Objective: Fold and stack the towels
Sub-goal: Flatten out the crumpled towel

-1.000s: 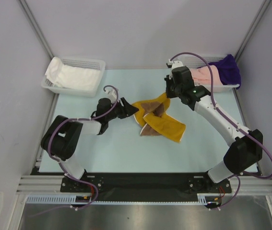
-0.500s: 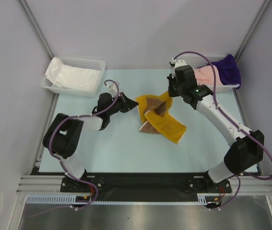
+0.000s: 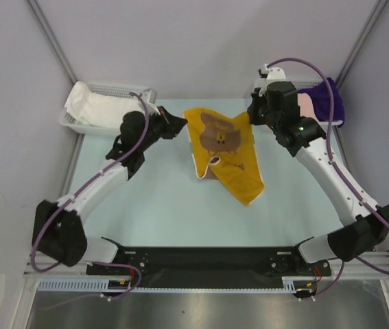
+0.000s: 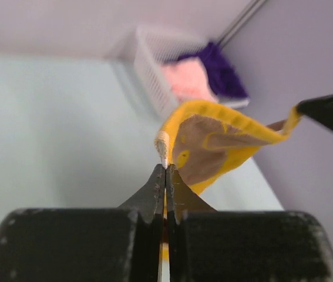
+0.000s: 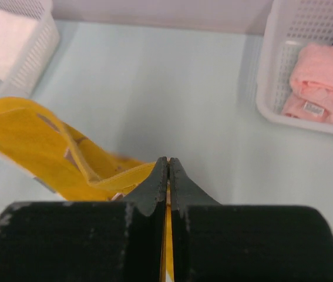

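Observation:
A mustard towel (image 3: 223, 145) with a brown print hangs stretched between both grippers above the far middle of the table, its lower end trailing on the surface. My left gripper (image 3: 180, 125) is shut on the towel's left top corner (image 4: 172, 141). My right gripper (image 3: 252, 118) is shut on the right top corner, and the yellow hem (image 5: 113, 179) runs into its closed jaws. A white towel (image 3: 101, 107) lies in the left basket (image 3: 134, 91). A pink towel (image 3: 307, 107) and a purple towel (image 3: 330, 99) fill the right basket (image 5: 272, 70).
Both white mesh baskets stand at the table's far corners, close to each raised gripper. Grey walls enclose the back and sides. The pale blue table (image 3: 160, 205) stretches between the towel and the arm bases.
The left gripper closed on the towel's corner. Both arms then lifted and moved toward the back, spreading the crumpled towel open so its brown print shows.

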Robot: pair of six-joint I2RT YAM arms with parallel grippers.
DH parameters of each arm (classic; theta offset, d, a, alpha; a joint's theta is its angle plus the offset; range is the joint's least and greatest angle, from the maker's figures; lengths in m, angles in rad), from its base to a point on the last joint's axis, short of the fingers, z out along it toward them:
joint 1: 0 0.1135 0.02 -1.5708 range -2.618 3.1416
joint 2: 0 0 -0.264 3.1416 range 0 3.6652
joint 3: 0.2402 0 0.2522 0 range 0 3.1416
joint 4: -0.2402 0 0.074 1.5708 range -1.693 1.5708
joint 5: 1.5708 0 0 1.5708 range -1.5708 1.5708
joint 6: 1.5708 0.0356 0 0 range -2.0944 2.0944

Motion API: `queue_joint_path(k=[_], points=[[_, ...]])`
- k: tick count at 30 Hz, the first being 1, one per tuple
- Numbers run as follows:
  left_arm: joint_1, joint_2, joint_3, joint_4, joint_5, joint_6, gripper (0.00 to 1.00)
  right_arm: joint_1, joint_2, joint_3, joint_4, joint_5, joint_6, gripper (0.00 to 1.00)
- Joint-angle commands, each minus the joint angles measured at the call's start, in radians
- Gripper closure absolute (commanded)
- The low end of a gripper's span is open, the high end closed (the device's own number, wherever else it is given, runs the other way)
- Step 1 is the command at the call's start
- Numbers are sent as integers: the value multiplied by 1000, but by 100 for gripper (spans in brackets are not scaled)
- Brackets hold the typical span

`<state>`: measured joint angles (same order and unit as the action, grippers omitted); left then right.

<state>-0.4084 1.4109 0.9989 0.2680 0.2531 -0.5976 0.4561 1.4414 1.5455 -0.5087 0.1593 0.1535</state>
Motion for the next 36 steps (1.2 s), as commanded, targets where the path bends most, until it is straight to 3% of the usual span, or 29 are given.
queue_joint_path(k=[1,10,21,27,32,36], points=[[-13,-188,113,-137,-115,119,100,1,-110,79,42,28,18,100],[-53,-415,236,-318,-103,245,100,102,-332,44,136,46,-20,100],[-58,-596,340,-443,-8,303,100,150,-460,156,62,-58,23,100],[-56,-549,440,-469,26,266,100,150,-428,254,19,-95,55,100],[-55,-405,474,-490,-15,233,100,130,-254,303,-39,-76,34,100],[-11,-250,431,-461,-9,184,100,-14,-81,237,5,-257,104,100]])
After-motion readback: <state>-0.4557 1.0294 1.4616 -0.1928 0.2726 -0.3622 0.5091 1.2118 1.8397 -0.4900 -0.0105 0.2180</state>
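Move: The yellow towel already hangs between both shut grippers. Its middle is about 12 cm to the left hand's right, 4 cm back and 13 cm below; from the right hand it is 7 cm left, 4 cm back and 18 cm below. The left basket lies some 14 cm ahead of the left hand, 27 cm left and 21 cm lower; the right basket some 14 cm ahead of the right hand, 20 cm right and 27 cm lower. Still pinching the towel's two upper corners, both hands sweep up some 25 cm while drawing back towards the bases by 17 to 19 cm, the fingers tipping up about 30 degrees and the left hand also drifting outward, so that the top edge is pulled wide. Near the top both turn round and start forward again and slightly down, by some 6 cm, with the grips kept shut and the towel hanging below them. ##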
